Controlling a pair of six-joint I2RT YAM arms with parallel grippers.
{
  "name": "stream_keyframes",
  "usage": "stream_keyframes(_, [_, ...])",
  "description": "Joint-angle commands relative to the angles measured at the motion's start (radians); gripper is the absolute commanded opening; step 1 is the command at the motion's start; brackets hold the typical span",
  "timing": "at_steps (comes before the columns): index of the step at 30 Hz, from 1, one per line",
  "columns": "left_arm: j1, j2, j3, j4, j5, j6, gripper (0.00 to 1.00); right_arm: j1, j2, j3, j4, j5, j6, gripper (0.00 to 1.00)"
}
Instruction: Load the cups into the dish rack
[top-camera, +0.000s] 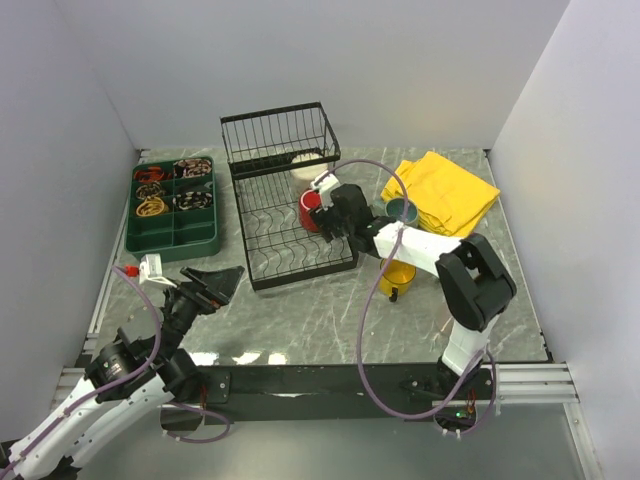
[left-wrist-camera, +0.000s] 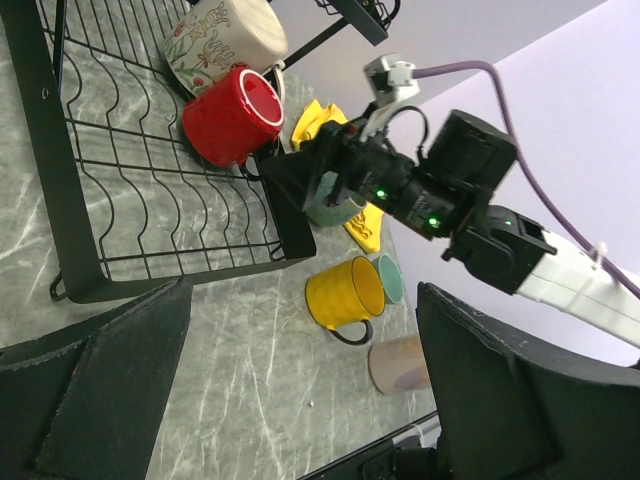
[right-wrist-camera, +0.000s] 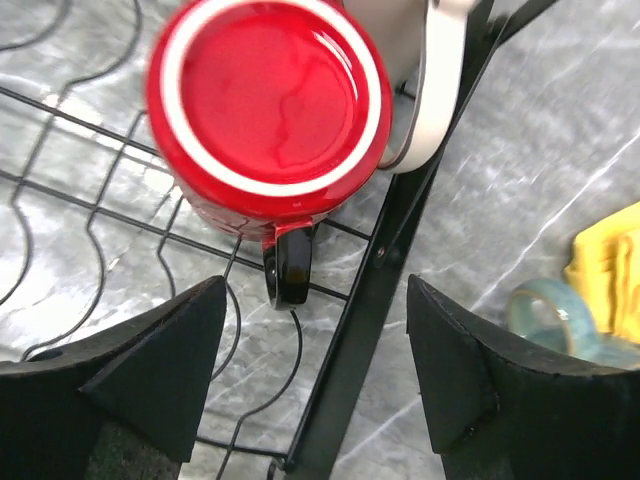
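Note:
The black wire dish rack (top-camera: 262, 236) stands mid-table. A red cup (top-camera: 311, 210) stands upside down on the slotted tray, and a cream cup (top-camera: 308, 165) lies in the basket end. My right gripper (right-wrist-camera: 315, 340) is open just to the right of the red cup (right-wrist-camera: 265, 110), its fingers straddling the rack's edge bar (right-wrist-camera: 385, 270) and clear of the cup's black handle (right-wrist-camera: 290, 265). On the table right of the rack are a yellow cup (left-wrist-camera: 345, 293), a small teal cup (left-wrist-camera: 390, 278) and a pinkish-beige cup (left-wrist-camera: 400, 365). Another teal cup (top-camera: 402, 210) is by the cloth. My left gripper (top-camera: 215, 282) is open and empty.
A dark green compartment tray (top-camera: 172, 205) with small items stands left of the rack. A crumpled yellow cloth (top-camera: 445, 190) lies at the back right. My right arm (top-camera: 430, 245) reaches over the yellow cup. White walls close in the table on three sides.

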Motion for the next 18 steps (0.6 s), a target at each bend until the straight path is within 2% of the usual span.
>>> stream_keyframes(1, [0.0,-0.015,0.002,0.01,-0.01,-0.008,1.0,-0.006,-0.09,-0.025,0.024,-0.062,-0.089,0.81])
stream_keyframes(5, [0.0,-0.021,0.005,0.003,-0.013,-0.005,0.99,-0.006,-0.159,-0.034,-0.051,-0.18,-0.162,0.81])
stream_keyframes(11, [0.0,-0.033,0.005,-0.009,-0.017,-0.002,1.0,-0.006,-0.227,0.018,-0.267,-0.424,-0.357,0.8])
stream_keyframes(14, [0.0,-0.032,0.005,-0.007,-0.014,0.0,0.99,-0.006,-0.21,0.074,-0.397,-0.605,-0.471,0.72])
stream_keyframes(16, [0.0,-0.027,0.008,-0.007,-0.013,0.001,1.0,-0.001,-0.166,0.129,-0.491,-0.714,-0.551,0.57])
stream_keyframes(18, [0.0,-0.025,0.013,-0.007,-0.011,0.003,1.0,0.007,-0.116,0.179,-0.555,-0.739,-0.572,0.46])
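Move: The red mug, already let go and tipped bottom-up in the rack, sits about 5 cm ahead of the right hand, 3 cm to its left and 4 cm lower. The cream mug stands some 8 cm beyond it, directly ahead. From the right hand, the teal mug is roughly 17 cm right and 4 cm ahead, the yellow mug about 18 cm right and 10 cm back. From the left hand, the red mug lies around 26 cm ahead and 14 cm right, well below. The red mug is left behind as the empty right hand draws back from it about 8 cm, rising some 5 cm and drifting a little left over the near part of the rack. The wrist swings counter-clockwise by roughly 40 degrees, until the fingers point mostly left. Late in the retreat the open fingers partly close on nothing. ##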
